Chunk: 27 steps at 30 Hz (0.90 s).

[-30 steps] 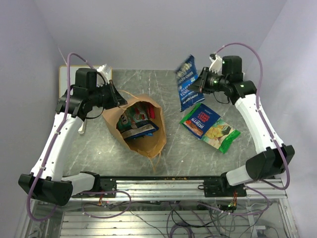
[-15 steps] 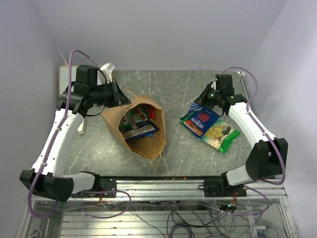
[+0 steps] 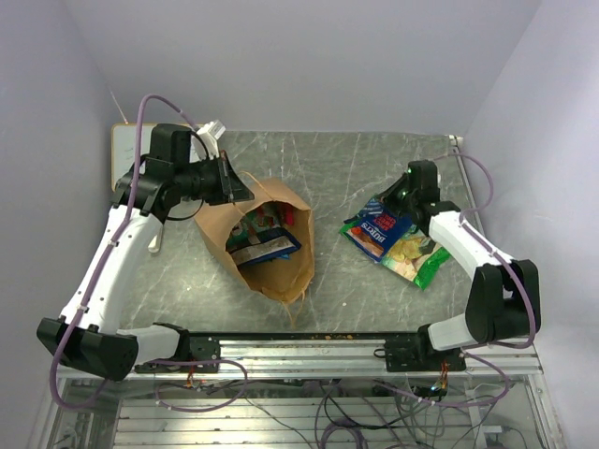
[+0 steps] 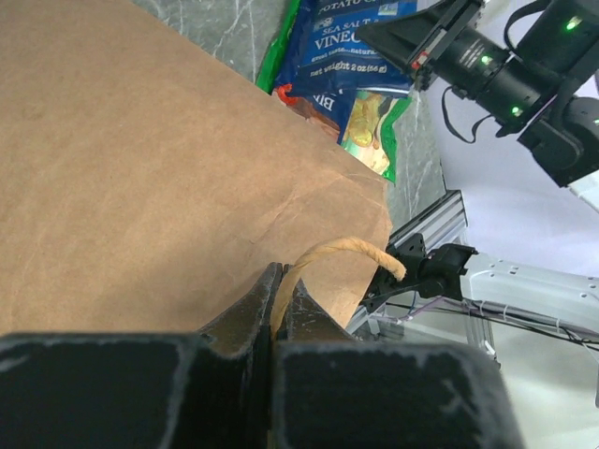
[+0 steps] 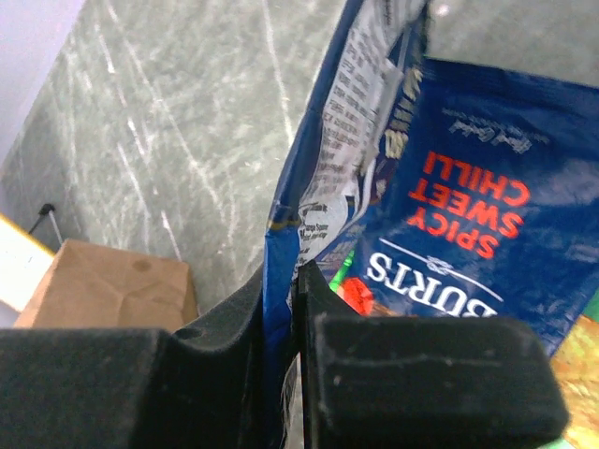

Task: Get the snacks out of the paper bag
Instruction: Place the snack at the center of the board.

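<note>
The brown paper bag (image 3: pixel 271 267) lies on its side, mouth facing the near table edge, with several snacks (image 3: pixel 260 236) showing inside. My left gripper (image 3: pixel 236 184) is shut on the bag's twisted paper handle (image 4: pixel 342 249) at the rim. In the right wrist view, my right gripper (image 5: pixel 281 281) is shut on the edge of a blue sea salt and vinegar packet (image 5: pixel 323 178). It holds that packet low over a blue chilli packet (image 3: pixel 382 227) lying on the table. A green and yellow packet (image 3: pixel 419 257) lies partly under the chilli packet.
A small whiteboard (image 3: pixel 122 150) sits at the back left corner. A white stick (image 3: pixel 155 241) lies under the left arm. The metal rail (image 3: pixel 309 341) runs along the near table edge. Purple walls close in on three sides.
My right gripper has come down from high at the back right, carrying the blue packet onto the packets on the table. My left gripper edged right with the handle.
</note>
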Available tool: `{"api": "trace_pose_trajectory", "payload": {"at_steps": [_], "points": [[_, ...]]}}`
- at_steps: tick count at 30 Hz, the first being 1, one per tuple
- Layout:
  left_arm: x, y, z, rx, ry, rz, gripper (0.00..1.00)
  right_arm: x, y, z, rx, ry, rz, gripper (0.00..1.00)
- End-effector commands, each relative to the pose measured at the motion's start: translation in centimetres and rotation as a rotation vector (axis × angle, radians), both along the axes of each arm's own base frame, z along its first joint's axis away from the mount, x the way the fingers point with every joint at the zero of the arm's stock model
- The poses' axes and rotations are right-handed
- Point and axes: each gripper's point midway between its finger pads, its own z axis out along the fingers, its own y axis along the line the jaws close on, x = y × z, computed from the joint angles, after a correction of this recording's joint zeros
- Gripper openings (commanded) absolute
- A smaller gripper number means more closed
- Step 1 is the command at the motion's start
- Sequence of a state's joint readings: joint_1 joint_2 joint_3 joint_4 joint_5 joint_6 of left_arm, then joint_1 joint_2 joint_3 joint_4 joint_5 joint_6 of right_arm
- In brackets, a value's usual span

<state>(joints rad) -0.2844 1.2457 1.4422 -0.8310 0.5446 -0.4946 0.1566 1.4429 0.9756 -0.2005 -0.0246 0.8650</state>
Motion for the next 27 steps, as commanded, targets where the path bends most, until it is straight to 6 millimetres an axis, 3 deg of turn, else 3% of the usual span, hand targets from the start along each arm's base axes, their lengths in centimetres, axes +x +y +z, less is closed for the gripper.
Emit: {"api": "trace_pose_trajectory", "payload": {"at_steps": [1,7,23,27], "points": [[0.1,-0.5,0.7,-0.007,-0.040,-0.032,0.07,0.8,-1.3,0.6,0.031,-0.101,-0.109,0.00],[0.0,-0.7,0.4,-0.010,-0.034,-0.037,0.07,-0.6,-1.9,-2.3,0.021,-0.045,-0.134,0.00],[0.4,-0.8,-0.2,-0.012,-0.015,-0.032,0.07,-4.2,-3.2,-7.4,0.019,0.075,-0.212,0.00],[0.5,-0.8,-0.2,-0.009,-0.015,-0.028,0.07,-5.0,-3.6,-8.6,-0.004,0.116,-0.208,0.07]]}}
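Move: The blue potato-chip bag is already pinched in the right hand. The place it is taken to, the spicy chilli bag on top of the snack pile, lies about 12 cm below, some 4 cm back and 3 cm to the right. The green seaweed snack bag under it is centred about 7 cm back and 7 cm right; the paper bag stands roughly 25 cm left and 7 cm back. From the left hand, the chilli bag is about 31 cm right, 2 cm ahead and 29 cm below. Sinking about 8 cm while drawing back some 4 cm and slightly to the right, the right hand brings the potato-chip bag down over the chilli bag. Its wrist turns about 10 degrees clockwise and tips down a little more; the fingers keep their pinch on the bag throughout. ##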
